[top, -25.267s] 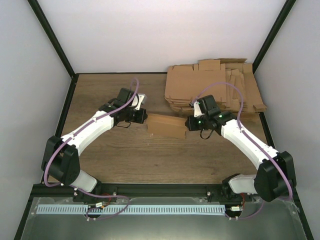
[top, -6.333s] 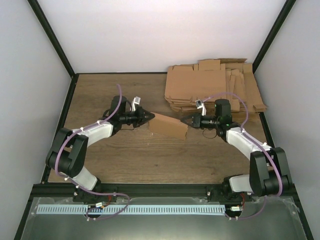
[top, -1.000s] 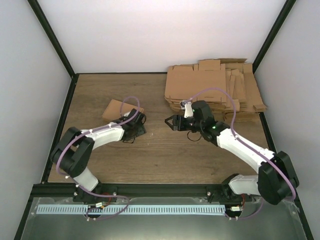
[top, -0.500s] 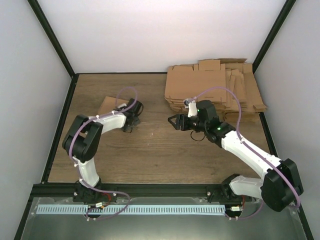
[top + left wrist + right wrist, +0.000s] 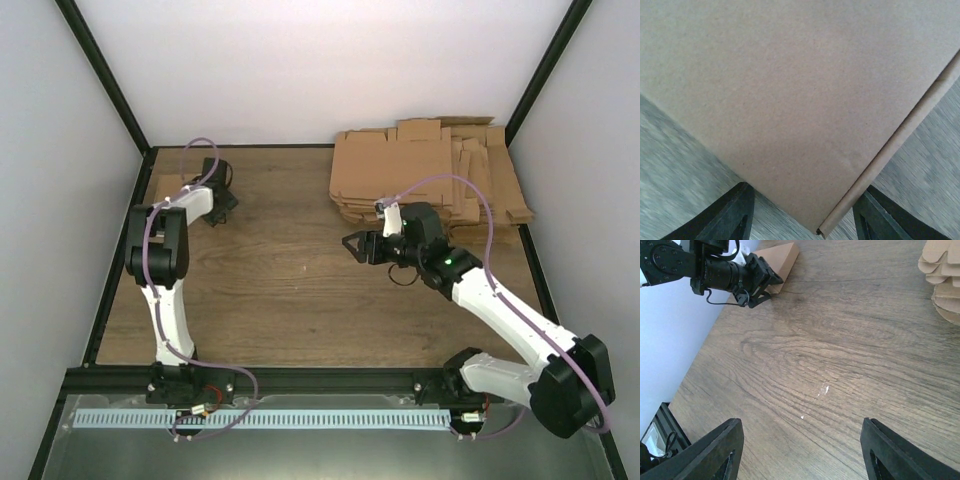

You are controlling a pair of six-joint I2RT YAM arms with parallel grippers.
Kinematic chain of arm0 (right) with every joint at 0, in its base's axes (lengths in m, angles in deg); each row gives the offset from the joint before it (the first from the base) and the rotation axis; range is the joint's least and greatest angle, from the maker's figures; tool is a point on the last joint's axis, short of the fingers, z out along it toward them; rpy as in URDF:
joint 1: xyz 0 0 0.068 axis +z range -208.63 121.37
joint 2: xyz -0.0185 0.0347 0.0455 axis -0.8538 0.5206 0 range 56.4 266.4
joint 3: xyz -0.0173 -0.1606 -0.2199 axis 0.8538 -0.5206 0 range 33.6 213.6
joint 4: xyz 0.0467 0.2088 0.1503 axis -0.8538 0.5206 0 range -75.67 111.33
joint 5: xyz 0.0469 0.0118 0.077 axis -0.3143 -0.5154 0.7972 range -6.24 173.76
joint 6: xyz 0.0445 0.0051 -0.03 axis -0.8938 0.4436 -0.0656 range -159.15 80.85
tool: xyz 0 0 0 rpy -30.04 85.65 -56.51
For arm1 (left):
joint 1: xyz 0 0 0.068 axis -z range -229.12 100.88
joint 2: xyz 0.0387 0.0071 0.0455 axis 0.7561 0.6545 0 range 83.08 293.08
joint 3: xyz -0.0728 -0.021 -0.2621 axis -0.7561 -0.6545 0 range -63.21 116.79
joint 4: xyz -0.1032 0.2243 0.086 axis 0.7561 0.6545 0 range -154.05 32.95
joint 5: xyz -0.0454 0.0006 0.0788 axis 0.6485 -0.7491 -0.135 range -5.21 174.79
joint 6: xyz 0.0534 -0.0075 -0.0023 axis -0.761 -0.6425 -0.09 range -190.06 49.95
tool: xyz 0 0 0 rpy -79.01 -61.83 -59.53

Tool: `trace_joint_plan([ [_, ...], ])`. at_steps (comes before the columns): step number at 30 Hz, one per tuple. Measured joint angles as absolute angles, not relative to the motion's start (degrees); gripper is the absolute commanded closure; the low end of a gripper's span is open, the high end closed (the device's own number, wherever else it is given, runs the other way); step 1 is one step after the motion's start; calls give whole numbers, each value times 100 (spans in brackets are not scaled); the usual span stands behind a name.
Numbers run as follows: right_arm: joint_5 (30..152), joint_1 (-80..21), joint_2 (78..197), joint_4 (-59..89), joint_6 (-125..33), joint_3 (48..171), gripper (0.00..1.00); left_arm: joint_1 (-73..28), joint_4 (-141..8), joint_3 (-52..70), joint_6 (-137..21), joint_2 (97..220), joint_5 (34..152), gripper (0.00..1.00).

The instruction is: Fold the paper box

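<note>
The paper box [image 5: 162, 188] lies folded up at the far left of the table by the left wall. It fills the left wrist view [image 5: 790, 90], and one corner points down between that gripper's fingers. My left gripper [image 5: 212, 200] is open and straddles that corner [image 5: 807, 220] without clamping it. The right wrist view shows the box [image 5: 784, 257] just beyond the left gripper [image 5: 769, 284]. My right gripper [image 5: 352, 243] hangs open over bare wood near the table's middle [image 5: 807, 455], holding nothing.
A pile of flat cardboard blanks [image 5: 430, 175] lies at the back right, and its edge shows in the right wrist view [image 5: 942, 280]. The left wall stands right beside the box. The table [image 5: 290, 290] is brown wood.
The left arm has swung left and back, and the paper box has slid with it from mid-left to the left wall. The right gripper has drifted slightly right.
</note>
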State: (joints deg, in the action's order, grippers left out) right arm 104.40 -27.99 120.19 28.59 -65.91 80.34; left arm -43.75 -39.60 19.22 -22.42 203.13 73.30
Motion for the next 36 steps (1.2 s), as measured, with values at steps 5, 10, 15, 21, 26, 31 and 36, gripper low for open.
trace_joint_plan([
  [5,10349,-2808,11912,2938,-6569,8034,32,-4622,-3901,1977,-2393,20324,7462,42],
  [10,10231,-2808,11910,2958,-6416,8034,32,-4747,-3873,1979,-2576,20315,7538,39],
  [15,9798,-2834,11910,2855,-6176,7968,27,-4898,-4039,1310,-2718,19810,7781,26],
  [21,8521,-3193,11826,2223,-6121,7442,13,-4854,-4638,-683,-2919,17557,8080,1],
  [26,7680,-3313,11300,573,-5387,6154,5,-4627,-5973,-2226,-3759,15046,8065,0],
  [31,7024,-3339,11566,-767,-4607,5682,5,-4401,-7420,-3271,-4657,14152,8264,0],
  [36,7096,-4102,12006,-1908,-4366,5582,7,-4360,-8275,-3505,-5446,14230,7700,0],
])
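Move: The left hand is low over the table with half-open fingers straddling the near right corner of the closed box. The box's middle lies about 7 cm ahead and 9 cm to the left, at roughly finger height. The right hand is empty and well above the table, with the box about 26 cm ahead, 50 cm to its left and 19 cm down. The cardboard stack lies some 28 cm ahead, 24 cm to the right and 18 cm below it. Leftward first, about 3 cm along the table, the left hand shoves the box by its near right corner, then draws back some 13 cm while climbing nearly 20, fingers opening wide and tipping up about 45 degrees. The right hand swings right some 16 cm and forward 8 towards the cardboard stack, turning clockwise, levelling its fingers and opening them wider. ##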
